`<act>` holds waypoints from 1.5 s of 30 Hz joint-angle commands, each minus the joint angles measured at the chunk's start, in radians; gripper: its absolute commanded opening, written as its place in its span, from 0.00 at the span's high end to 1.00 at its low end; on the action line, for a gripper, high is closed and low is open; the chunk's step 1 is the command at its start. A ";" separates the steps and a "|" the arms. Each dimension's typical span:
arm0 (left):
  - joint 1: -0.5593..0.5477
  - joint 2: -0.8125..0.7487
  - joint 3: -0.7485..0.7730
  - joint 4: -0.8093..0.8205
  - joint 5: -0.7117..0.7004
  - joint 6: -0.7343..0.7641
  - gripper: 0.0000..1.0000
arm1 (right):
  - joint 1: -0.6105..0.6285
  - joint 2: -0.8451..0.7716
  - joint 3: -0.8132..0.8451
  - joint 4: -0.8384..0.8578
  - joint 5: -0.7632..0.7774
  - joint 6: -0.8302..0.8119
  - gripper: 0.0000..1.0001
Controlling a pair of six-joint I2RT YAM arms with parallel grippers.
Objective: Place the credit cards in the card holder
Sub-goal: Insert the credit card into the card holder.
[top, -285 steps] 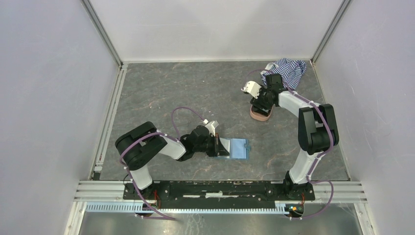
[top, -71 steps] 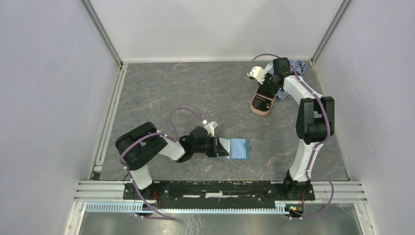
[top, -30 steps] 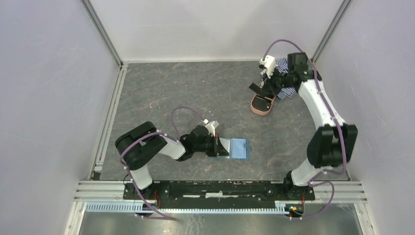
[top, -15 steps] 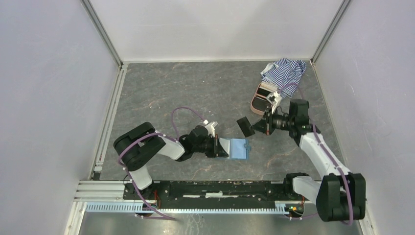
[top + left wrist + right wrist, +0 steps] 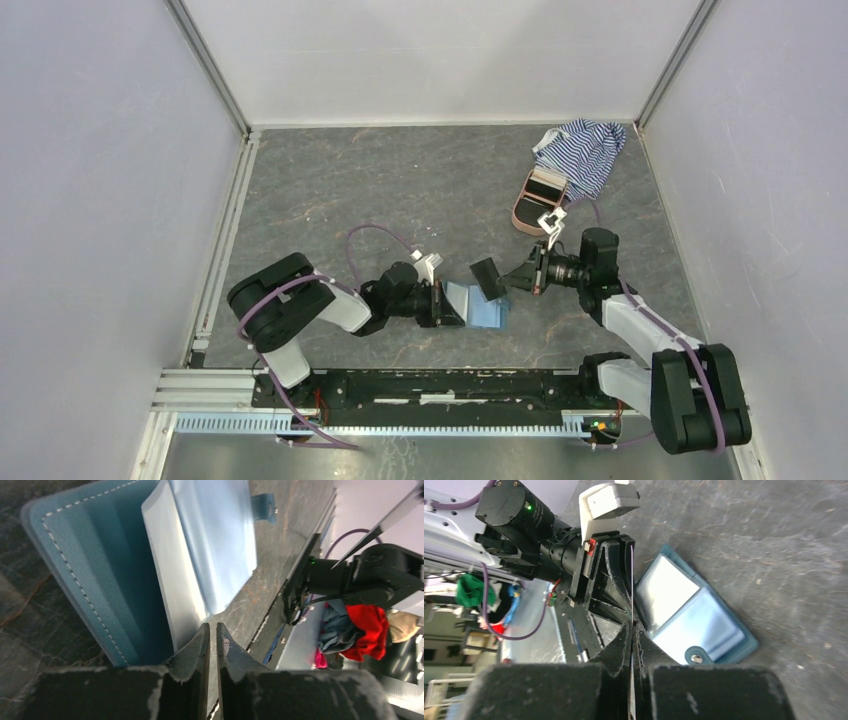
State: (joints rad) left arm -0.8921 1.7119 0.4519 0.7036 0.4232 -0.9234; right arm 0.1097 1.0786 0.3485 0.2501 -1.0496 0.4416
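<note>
The teal-blue card holder (image 5: 486, 311) lies open on the table, pale blue inside (image 5: 691, 615), its snap tab (image 5: 696, 656) toward the right. My left gripper (image 5: 441, 302) lies low at its left edge. Its jaws (image 5: 211, 630) are parted by a narrow slit with nothing between them, and the pale inner flap (image 5: 172, 580) stands just beside one finger. My right gripper (image 5: 512, 277) is shut on a dark grey credit card (image 5: 488, 278), held edge-on (image 5: 631, 580) just above the holder and pointing at the left gripper. More cards (image 5: 545, 184) rest in the pink case.
The pink oval case (image 5: 528, 212) lies at the back right, with the blue-white striped cloth (image 5: 585, 148) bunched behind it in the corner. Walls and metal rails close in the table on three sides.
My right arm has swung from the pink case down and left to the card holder, carrying the dark card. The left jaws are only just starting to open and the left arm has shifted a little.
</note>
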 commanded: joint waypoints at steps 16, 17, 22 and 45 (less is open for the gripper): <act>0.074 0.182 -0.200 0.840 -0.015 -0.420 0.50 | 0.117 0.193 -0.038 0.347 -0.014 0.232 1.00; 0.074 0.188 -0.199 0.842 -0.019 -0.417 0.50 | 0.116 0.201 -0.040 0.347 -0.009 0.234 1.00; 0.079 0.225 -0.198 0.886 -0.034 -0.421 0.48 | 0.125 0.259 -0.043 0.347 0.003 0.248 1.00; 0.090 0.278 -0.211 1.034 -0.070 -0.474 0.50 | 0.134 0.284 -0.017 0.357 0.034 0.267 1.00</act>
State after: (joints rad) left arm -0.8078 1.9930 0.2371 1.4975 0.3668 -1.3800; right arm 0.2623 1.3983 0.3271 0.6636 -1.0508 0.7792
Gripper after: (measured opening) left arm 0.501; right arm 0.006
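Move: The card holder lies open below the right hand, its middle about 4 cm to the left, 5 cm back and 11 cm down; the hand already grips the black card. The white pocket is some 8 cm left and 5 cm back of the right hand, the snap tab 2 cm right and 3 cm back. From the left hand, the white pocket's middle is about 2 cm left and 3 cm ahead, the holder's middle 2 cm right and 3 cm ahead, both about 1 cm lower. The black card, still pinched by the right hand, is carried about 4 cm left over the open holder, dipping some 3.5 cm and then coming back up half of that, with a roll of about 15 degrees. At the white pocket's lifted edge the left fingers spread to half open while that hand rises, shifts forward and left, levels its fingers and swings them forward, then sinks again. ##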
